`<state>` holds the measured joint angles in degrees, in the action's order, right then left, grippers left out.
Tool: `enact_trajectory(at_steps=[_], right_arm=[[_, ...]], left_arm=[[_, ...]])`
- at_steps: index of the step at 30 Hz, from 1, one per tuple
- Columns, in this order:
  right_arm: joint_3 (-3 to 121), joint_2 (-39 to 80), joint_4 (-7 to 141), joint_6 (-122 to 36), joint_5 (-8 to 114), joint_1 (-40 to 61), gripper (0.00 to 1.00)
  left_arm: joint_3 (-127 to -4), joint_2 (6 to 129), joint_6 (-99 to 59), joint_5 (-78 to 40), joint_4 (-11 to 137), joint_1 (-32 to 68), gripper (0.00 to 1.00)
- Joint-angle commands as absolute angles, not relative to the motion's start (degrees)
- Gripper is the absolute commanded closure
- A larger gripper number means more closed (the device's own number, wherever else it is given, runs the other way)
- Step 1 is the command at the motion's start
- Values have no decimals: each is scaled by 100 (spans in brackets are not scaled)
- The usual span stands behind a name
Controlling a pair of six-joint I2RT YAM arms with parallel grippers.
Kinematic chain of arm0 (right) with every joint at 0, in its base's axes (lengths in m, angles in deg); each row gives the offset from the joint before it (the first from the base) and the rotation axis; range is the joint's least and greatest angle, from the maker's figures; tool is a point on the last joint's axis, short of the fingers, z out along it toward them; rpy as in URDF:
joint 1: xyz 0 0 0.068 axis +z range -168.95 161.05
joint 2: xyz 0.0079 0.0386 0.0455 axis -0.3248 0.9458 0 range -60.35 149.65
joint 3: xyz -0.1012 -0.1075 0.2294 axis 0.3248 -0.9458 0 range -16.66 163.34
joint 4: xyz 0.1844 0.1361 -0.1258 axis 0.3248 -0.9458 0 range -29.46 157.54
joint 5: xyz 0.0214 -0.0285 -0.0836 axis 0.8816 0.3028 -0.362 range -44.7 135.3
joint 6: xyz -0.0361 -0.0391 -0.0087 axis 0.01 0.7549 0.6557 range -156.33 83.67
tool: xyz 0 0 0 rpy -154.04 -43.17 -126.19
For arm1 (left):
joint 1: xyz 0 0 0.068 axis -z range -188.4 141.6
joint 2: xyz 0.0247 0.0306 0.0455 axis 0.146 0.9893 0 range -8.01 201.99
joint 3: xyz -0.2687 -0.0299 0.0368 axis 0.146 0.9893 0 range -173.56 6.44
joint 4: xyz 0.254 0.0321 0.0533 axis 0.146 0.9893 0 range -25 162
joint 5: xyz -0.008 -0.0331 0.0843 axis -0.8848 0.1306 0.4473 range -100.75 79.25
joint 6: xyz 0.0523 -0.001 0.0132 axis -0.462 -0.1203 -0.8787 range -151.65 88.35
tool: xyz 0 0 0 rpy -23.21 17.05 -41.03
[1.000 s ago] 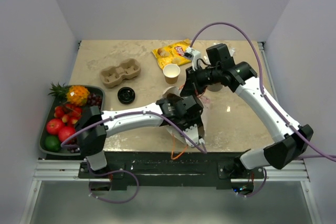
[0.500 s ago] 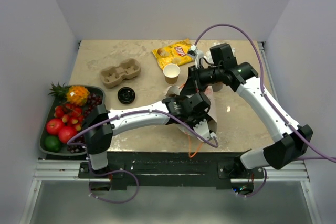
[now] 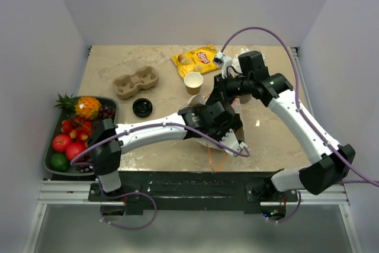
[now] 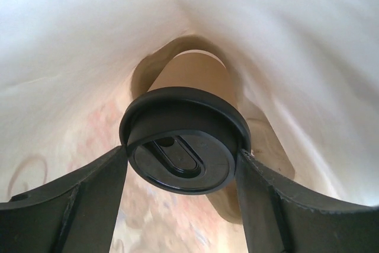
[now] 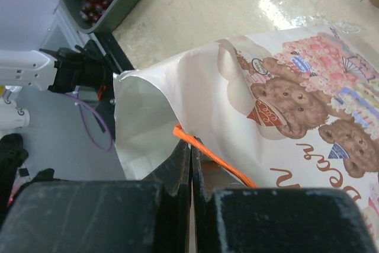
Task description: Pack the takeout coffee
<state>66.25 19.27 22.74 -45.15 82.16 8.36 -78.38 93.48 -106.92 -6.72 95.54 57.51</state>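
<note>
The takeout coffee, a tan paper cup [image 4: 192,75] with a black lid [image 4: 182,140], lies inside a white bag whose walls fill the left wrist view. My left gripper [image 4: 182,155] reaches into the bag, and both fingers press the lid's rim. In the top view that gripper [image 3: 230,136] hides most of the bear-printed bag [image 3: 235,124]. My right gripper [image 5: 191,146] is shut on the bag's mouth edge at its orange handle [image 5: 219,161], holding the bag [image 5: 284,87] up; from above this gripper [image 3: 223,96] sits just behind the bag.
An open tan cup [image 3: 193,82] stands mid-table with a loose black lid [image 3: 143,107] to its left. A pulp two-cup carrier [image 3: 137,82] and a yellow chips bag [image 3: 194,58] lie further back. A fruit tray [image 3: 54,146] is at the left edge.
My left arm has shifted slightly right and raised its gripper with the cup a little. The right arm barely moved, still holding the bag's edge.
</note>
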Motion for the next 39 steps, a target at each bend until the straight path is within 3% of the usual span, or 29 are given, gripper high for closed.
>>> enact_trajectory(at_steps=[1, 19, 23, 31, 39], right_arm=[[6289, 1489, 2377, -3959, 7326, 838, 100], [5621, 962, 2798, -3879, 6903, 882, 100], [5524, 1023, 2913, -3994, 6911, 864, 100], [5497, 1023, 2904, -3959, 6639, 864, 100], [5532, 1076, 2939, -3888, 6323, 785, 100]], left_arm=[[-7671, 8692, -9759, -802, 8943, 5708, 100], [-7662, 8068, -8590, -1049, 8521, 5383, 100], [-7688, 7761, -8150, -1846, 8644, 5076, 100], [-7425, 7268, -7727, -2331, 8451, 4926, 100], [-7547, 6969, -7893, -2025, 8696, 4900, 100]])
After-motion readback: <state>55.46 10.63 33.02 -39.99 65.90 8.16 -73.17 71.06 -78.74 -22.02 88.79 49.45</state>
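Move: The lidded coffee cup is already deep in the tilted paper bag, its black lid between the left fingers; the cup holder's pocket it goes into is about 3 cm ahead, 5 cm right and 6 cm below the left hand. The empty paper cup stands some 15 cm ahead, 10 cm left and 13 cm lower. From the right hand, which keeps hold of the orange handle, the coffee cup lies roughly 5 cm back, 3 cm right and 14 cm down. The lidded cup's top, gripped by the left fingers at first, is eased up about 5 cm as that hand tilts; then the hand comes free of the lid and rises quickly, some 14 cm in all and 5 cm left, fingers swinging nearer level and closing. The bag's handle stays pinched in the right fingers, carried about 4 cm right and 3 cm forward while the wrist rolls its forward side up. ##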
